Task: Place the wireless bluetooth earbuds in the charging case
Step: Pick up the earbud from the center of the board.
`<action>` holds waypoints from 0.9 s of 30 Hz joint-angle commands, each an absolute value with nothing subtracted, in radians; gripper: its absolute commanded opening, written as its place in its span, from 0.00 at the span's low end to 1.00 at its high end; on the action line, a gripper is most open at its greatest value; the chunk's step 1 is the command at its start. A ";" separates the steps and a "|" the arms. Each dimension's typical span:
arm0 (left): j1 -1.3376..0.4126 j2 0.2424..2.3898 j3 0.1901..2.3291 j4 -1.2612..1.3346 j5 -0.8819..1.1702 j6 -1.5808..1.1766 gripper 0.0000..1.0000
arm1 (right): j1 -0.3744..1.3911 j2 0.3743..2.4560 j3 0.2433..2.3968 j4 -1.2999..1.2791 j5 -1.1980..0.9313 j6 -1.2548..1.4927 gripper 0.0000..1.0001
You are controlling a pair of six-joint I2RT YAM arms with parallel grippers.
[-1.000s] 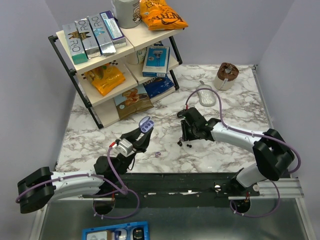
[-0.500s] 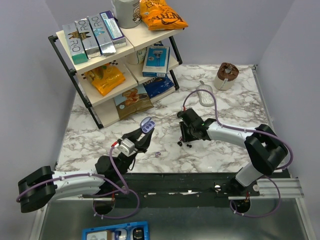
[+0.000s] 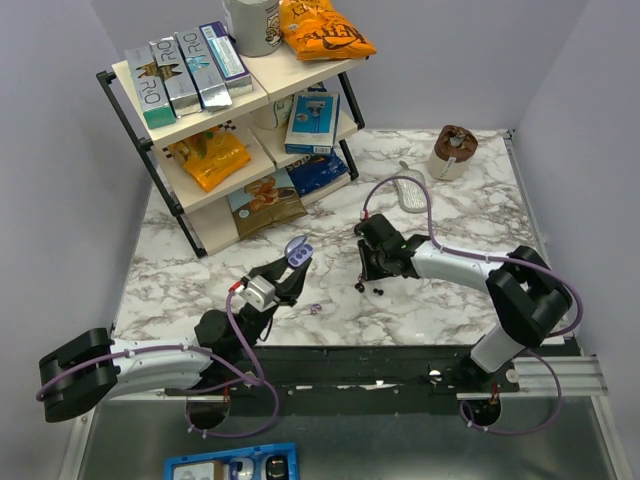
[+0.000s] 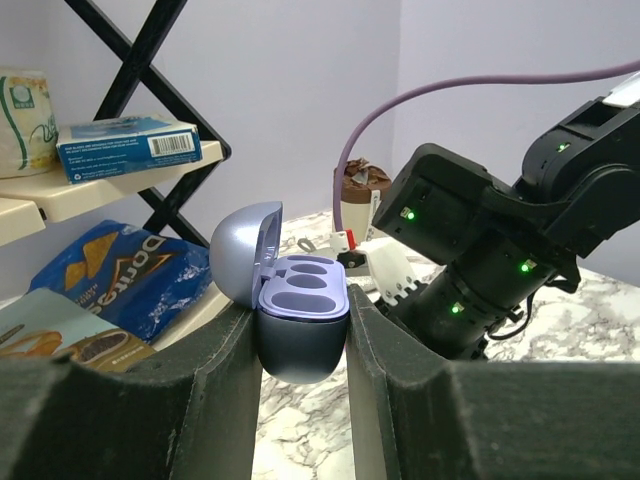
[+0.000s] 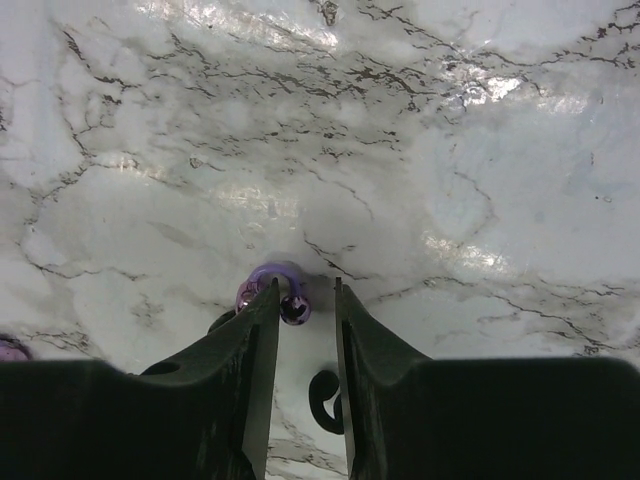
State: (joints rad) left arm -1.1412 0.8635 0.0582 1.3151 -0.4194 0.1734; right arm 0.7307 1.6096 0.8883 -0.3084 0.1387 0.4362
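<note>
My left gripper is shut on the charging case, a dark blue shell with a lilac inner tray, held upright above the table with its lid open. In the top view the case sits left of centre, a little apart from my right gripper. That right gripper points down at the marble, jaws narrow but open, with a purple earbud lying between its fingertips, against the left finger. A second purple earbud lies on the table below the case.
A three-tier shelf of snack packets and boxes stands at the back left. A brown cup and a white object sit at the back right. Small black bits lie by the right gripper; one black hook shape lies under it.
The right gripper's jaws have narrowed around the purple earbud and that arm has shifted slightly left. The left arm has barely moved.
</note>
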 commanded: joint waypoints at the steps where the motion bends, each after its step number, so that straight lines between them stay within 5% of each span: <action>1: -1.147 0.864 0.043 1.397 -0.431 0.158 0.00 | 0.724 1.644 0.913 -0.299 0.117 0.436 0.35; 10: -1.149 0.868 0.040 1.397 -0.433 0.152 0.00 | 0.724 1.661 0.913 -0.290 0.106 0.434 0.27; 17: -1.149 0.870 0.037 1.399 -0.433 0.147 0.00 | 0.724 1.637 0.890 -0.285 0.103 0.449 0.01; 27: -1.150 0.888 0.044 1.397 -0.428 0.141 0.00 | 0.726 1.433 0.868 -0.285 0.120 0.486 0.01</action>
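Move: The purple earbud sits at the right hand's half-open fingertips, about 1 cm to its left, level fore and aft, and 1 cm below. Of the two black earbuds, one lies some 2 cm left and 2 cm back of this hand, the other about 2 cm right and 3 cm back; the second purple earbud is roughly 10 cm left and 6 cm back. From the left hand, which holds the open case, the target is about 11 cm right, 8 cm ahead and 24 cm below. The right hand dips slightly, pinches the purple earbud's thin loop shut between its fingertips, then rises about 3 cm. ##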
